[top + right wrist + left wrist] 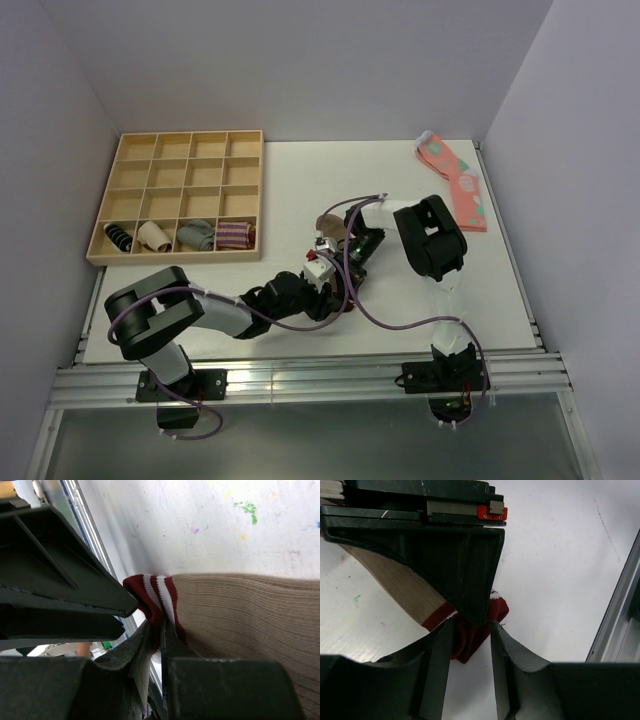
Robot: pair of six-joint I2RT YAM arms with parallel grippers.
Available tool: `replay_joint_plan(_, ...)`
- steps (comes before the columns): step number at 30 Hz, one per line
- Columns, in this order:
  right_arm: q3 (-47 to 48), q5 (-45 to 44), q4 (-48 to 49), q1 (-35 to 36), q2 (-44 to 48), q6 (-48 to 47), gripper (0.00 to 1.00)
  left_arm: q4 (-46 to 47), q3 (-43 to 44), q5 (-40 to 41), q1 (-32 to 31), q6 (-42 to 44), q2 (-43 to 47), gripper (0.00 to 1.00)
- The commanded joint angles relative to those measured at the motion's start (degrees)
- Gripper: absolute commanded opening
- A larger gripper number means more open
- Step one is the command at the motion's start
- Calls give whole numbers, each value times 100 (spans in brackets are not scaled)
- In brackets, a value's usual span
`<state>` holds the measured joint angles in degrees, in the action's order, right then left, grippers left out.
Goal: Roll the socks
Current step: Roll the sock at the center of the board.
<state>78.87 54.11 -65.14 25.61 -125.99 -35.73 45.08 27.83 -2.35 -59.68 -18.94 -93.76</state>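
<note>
The tan-brown knit sock point(240, 615) lies flat on the white table, and its dark red and white striped cuff point(155, 592) is bunched between both grippers. My right gripper point(161, 625) is shut on a fold of that cuff. In the left wrist view the red cuff point(470, 642) sits between the tips of my left gripper point(468, 626), which is still part open, with the tan leg point(395, 580) running off up-left. The right gripper's black finger point(465, 570) points down onto the same cuff. From above, both grippers point(330, 268) meet at mid-table and hide most of the sock.
A wooden compartment tray point(110, 215) stands at the back left with small sock bundles point(197, 235) in its front row. Coral-pink dotted socks point(455, 180) lie at the back right. An aluminium rail point(300, 378) runs along the near table edge. Walls close in both sides.
</note>
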Motion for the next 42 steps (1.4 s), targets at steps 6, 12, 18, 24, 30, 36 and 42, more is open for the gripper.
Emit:
replay_joint_plan(6,190,65,-148,-144,31,-84,3,-25,179,208,-131,242,-204,38)
replay_joint_plan(12,199,56,-165,-187,22,-110,2,-104,143,209,-184,250,-283,38)
replay_joint_plan(18,225,38,-165,-214,22,-93,2,-306,354,437,-342,356,-503,38)
replay_joint_plan(24,164,47,-156,-223,66,-154,2,-562,521,1017,-501,417,-653,32)
replay_joint_plan(30,-38,47,10,-249,294,-180,5,-755,644,1132,-536,461,-741,0)
replay_joint_plan(36,-328,-102,511,-275,698,21,18,-1044,811,772,-536,417,-785,0)
replay_joint_plan(42,-697,-102,1196,-504,1400,329,46,-1730,1101,446,-413,189,-741,0)
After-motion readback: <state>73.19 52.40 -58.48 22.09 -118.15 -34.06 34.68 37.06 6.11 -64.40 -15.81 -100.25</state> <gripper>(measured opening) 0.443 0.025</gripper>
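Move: The cuff of the brown sock, already pinched by my right fingers, lies about 2 cm to the right of my left hand, some 1 cm ahead and 3 cm below. From the left hand the sock's toe lies about 18 cm ahead and 1 cm left, and the purple striped roll in the tray some 16 cm ahead and 23 cm left, both about 4 cm down. From my right hand the cuff is right at the fingertips. I sink my half-open left hand about 2.5 cm to the cuff beside the right fingertips, then shut its fingers on the cuff while easing some 2 cm to the right and rolling about 10 degrees. My right hand keeps its pinch, creeping about 1 cm rightward and forward, and only once the left has hold do I open it and begin lifting it forward and up, roughly 1 cm. ##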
